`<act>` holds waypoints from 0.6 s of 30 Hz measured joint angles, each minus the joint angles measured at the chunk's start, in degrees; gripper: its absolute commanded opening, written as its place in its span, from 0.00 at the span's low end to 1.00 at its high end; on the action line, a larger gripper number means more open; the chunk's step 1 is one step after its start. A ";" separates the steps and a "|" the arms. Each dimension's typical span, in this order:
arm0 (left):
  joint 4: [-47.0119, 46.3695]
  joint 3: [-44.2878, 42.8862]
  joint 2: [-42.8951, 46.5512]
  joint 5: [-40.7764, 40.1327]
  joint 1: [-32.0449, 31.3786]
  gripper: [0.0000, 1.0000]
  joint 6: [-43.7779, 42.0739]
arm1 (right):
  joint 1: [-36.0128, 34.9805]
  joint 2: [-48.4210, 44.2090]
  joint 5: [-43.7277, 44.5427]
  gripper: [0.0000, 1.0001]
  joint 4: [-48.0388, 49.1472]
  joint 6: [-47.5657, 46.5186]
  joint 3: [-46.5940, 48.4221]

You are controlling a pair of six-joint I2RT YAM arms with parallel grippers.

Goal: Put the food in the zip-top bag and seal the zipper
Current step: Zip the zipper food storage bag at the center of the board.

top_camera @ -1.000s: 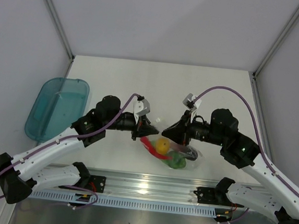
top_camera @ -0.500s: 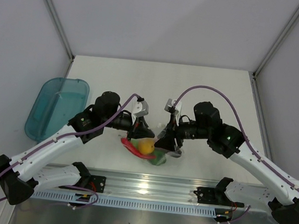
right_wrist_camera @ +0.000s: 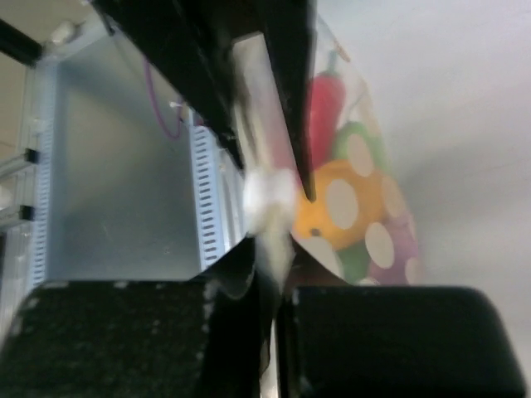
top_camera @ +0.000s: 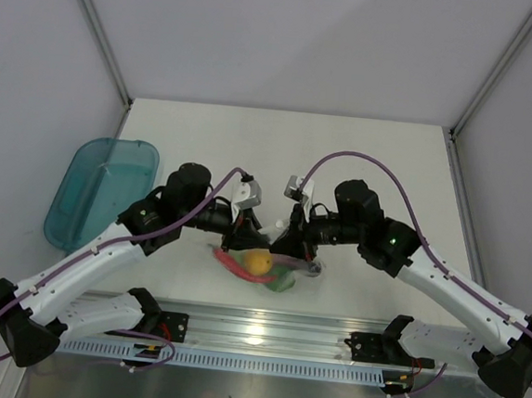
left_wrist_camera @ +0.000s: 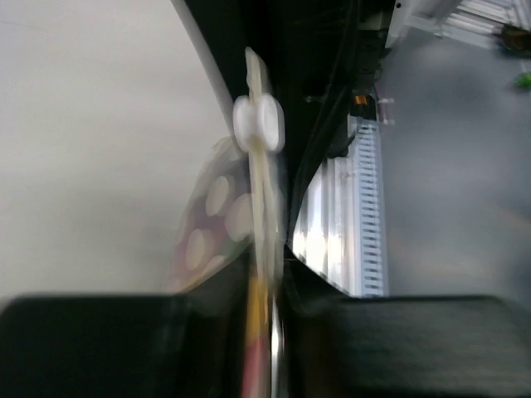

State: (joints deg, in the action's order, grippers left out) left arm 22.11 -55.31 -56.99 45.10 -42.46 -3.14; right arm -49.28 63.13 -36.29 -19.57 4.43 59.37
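The zip-top bag (top_camera: 264,269), clear with white dots, hangs between my two grippers near the table's front. Inside it I see the food: a yellow pepper (top_camera: 259,262) (right_wrist_camera: 340,211), a red chili (top_camera: 230,263) (right_wrist_camera: 323,104), a green piece (top_camera: 282,280) and something purple (right_wrist_camera: 398,257). My left gripper (top_camera: 244,241) (left_wrist_camera: 270,290) pinches the zipper (left_wrist_camera: 264,207) from the left. My right gripper (top_camera: 285,245) (right_wrist_camera: 274,286) is shut on the same strip from the right, close to the left one. A white slider (left_wrist_camera: 258,123) (right_wrist_camera: 270,195) sits on the strip between them.
A teal translucent tray (top_camera: 99,189) lies at the table's left edge. An aluminium rail (top_camera: 254,333) with the arm bases runs along the near edge, just below the bag. White walls enclose the table on three sides.
My right gripper has travelled left along the bag's top edge, opened briefly and shut again close to the left gripper. The bag has shifted left, toward the front.
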 measured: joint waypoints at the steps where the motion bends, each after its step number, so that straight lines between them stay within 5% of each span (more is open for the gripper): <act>1: -0.02 0.00 0.11 -0.09 0.13 0.36 -0.31 | 0.00 -0.17 -0.11 0.00 0.09 0.13 -0.13; 3: -0.72 0.00 0.46 -0.17 0.94 0.49 -0.13 | -0.02 -0.87 -0.46 0.00 -0.24 0.44 -0.74; 6: -2.34 0.00 0.98 1.75 0.98 0.51 0.96 | 0.11 -1.36 -0.33 0.00 -0.26 0.59 -1.25; 18: -6.36 -2.78 -0.96 4.37 1.46 0.48 4.66 | -0.48 -3.08 0.33 0.00 -0.26 1.57 -2.93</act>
State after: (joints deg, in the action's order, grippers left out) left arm 15.75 -58.08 -57.95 49.47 -40.99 1.52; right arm -49.76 60.05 -35.97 -19.84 6.00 56.45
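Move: The bag hangs by its zipper strip, stretched between the nearly touching fingertips of both hands. Its white slider lies about 4 cm to the left hand's right and about 3 cm to the right hand's left, level with both. The yellow pepper hangs about 12 cm straight below the left hand, with the red pepper some 5 cm to its left and the eggplant roughly 8 cm to its right at the same height. The zipper strip is freed by the left fingers, which spread from barely cracked to about half open as that hand rises some 4 cm, its fingers tilting up about 5 degrees, and ends drifting about 1 cm right over the strip. The right fingers keep the strip pinched next to the slider and ease about 1 cm back and to the right. ##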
